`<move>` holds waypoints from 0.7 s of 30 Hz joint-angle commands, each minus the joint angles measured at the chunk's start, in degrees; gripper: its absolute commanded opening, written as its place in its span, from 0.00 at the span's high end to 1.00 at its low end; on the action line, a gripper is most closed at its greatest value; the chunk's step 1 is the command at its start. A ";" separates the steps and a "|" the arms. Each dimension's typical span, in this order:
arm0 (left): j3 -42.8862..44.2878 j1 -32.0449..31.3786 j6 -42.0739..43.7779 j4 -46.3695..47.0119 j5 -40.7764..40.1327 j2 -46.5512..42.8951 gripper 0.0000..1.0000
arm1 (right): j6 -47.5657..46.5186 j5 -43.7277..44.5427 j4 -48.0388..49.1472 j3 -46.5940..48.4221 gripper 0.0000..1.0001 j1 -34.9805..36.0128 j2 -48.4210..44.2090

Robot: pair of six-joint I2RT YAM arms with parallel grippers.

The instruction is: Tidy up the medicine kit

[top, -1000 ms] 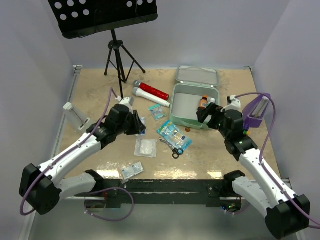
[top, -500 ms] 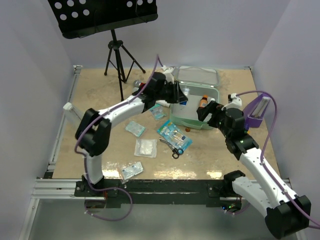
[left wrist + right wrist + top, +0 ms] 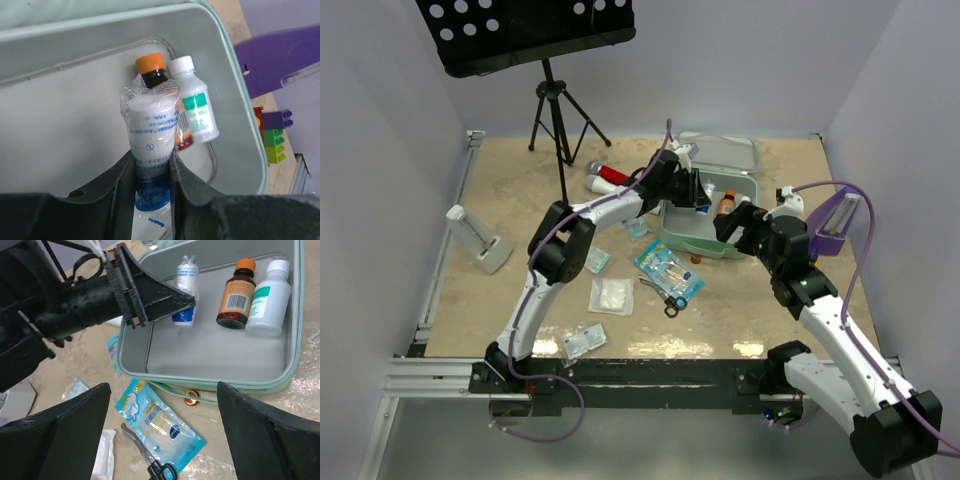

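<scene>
The medicine kit (image 3: pixel 692 243), a mint-green box, lies open right of the table's centre, its lid (image 3: pixel 718 150) flat behind it. An orange-capped brown bottle (image 3: pixel 236 292) and a white bottle (image 3: pixel 267 297) lie side by side inside. My left gripper (image 3: pixel 150 162) is shut on a plastic-wrapped white roll with blue print (image 3: pixel 150 130), held over the box's floor (image 3: pixel 60 115) beside the bottles. My right gripper (image 3: pixel 162 390) hangs open above the kit's near rim (image 3: pixel 210 381), nothing between its fingers.
In front of the kit lie a blue packet (image 3: pixel 668 270), scissors (image 3: pixel 666 298) and a small red tin (image 3: pixel 191 398). Gauze packets (image 3: pixel 612 295) lie further left, a red and a white microphone (image 3: pixel 615 181) behind. A purple stand (image 3: pixel 835 220) is on the right, a tripod (image 3: pixel 555 110) at the back.
My left arm has swung from the table's left middle out to the kit, carrying the wrapped roll over the open box. The right arm has not moved.
</scene>
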 commanded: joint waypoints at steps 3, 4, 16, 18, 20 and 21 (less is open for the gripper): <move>12.87 -0.12 -0.46 0.78 0.24 9.16 0.72 | 0.44 0.37 -0.31 4.25 0.07 0.02 0.94; 13.84 -0.04 -0.99 0.96 0.24 10.13 0.72 | 0.44 0.45 -0.31 4.33 0.07 0.02 0.95; 13.95 -0.21 -8.64 7.02 3.49 14.19 0.43 | 0.27 1.25 0.30 4.07 0.07 0.02 2.44; 11.40 -0.13 -8.38 8.33 3.58 11.64 0.36 | 0.27 1.25 0.83 3.81 0.07 0.02 2.70; 9.73 -0.21 -7.59 8.43 3.41 9.36 0.31 | 0.18 1.59 1.10 3.81 0.07 0.02 2.79; 9.37 -0.04 -6.89 7.99 3.32 8.21 0.29 | 0.09 1.86 1.10 3.89 0.07 0.02 2.97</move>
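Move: The left hand already holds the plastic-wrapped white-and-blue roll inside the open kit box. Its free spot on the box floor, just left of the brown bottle, lies about 3 cm ahead, 3 cm right and 6 cm below that hand. The brown bottle is some 3 cm ahead, 7 right and 5 below, with the white bottle 4 cm farther right. From the idle right hand the spot lies roughly 13 cm ahead, 2 left and 16 below. Down by about 4.5 cm, and forward and right some 3 cm each, the left hand takes the gripped roll onto the box floor beside the brown bottle. It then all but stops, opens its fingers to about twice their gap to let go of the roll, and tilts slightly, its left side dipping some 5 degrees. ##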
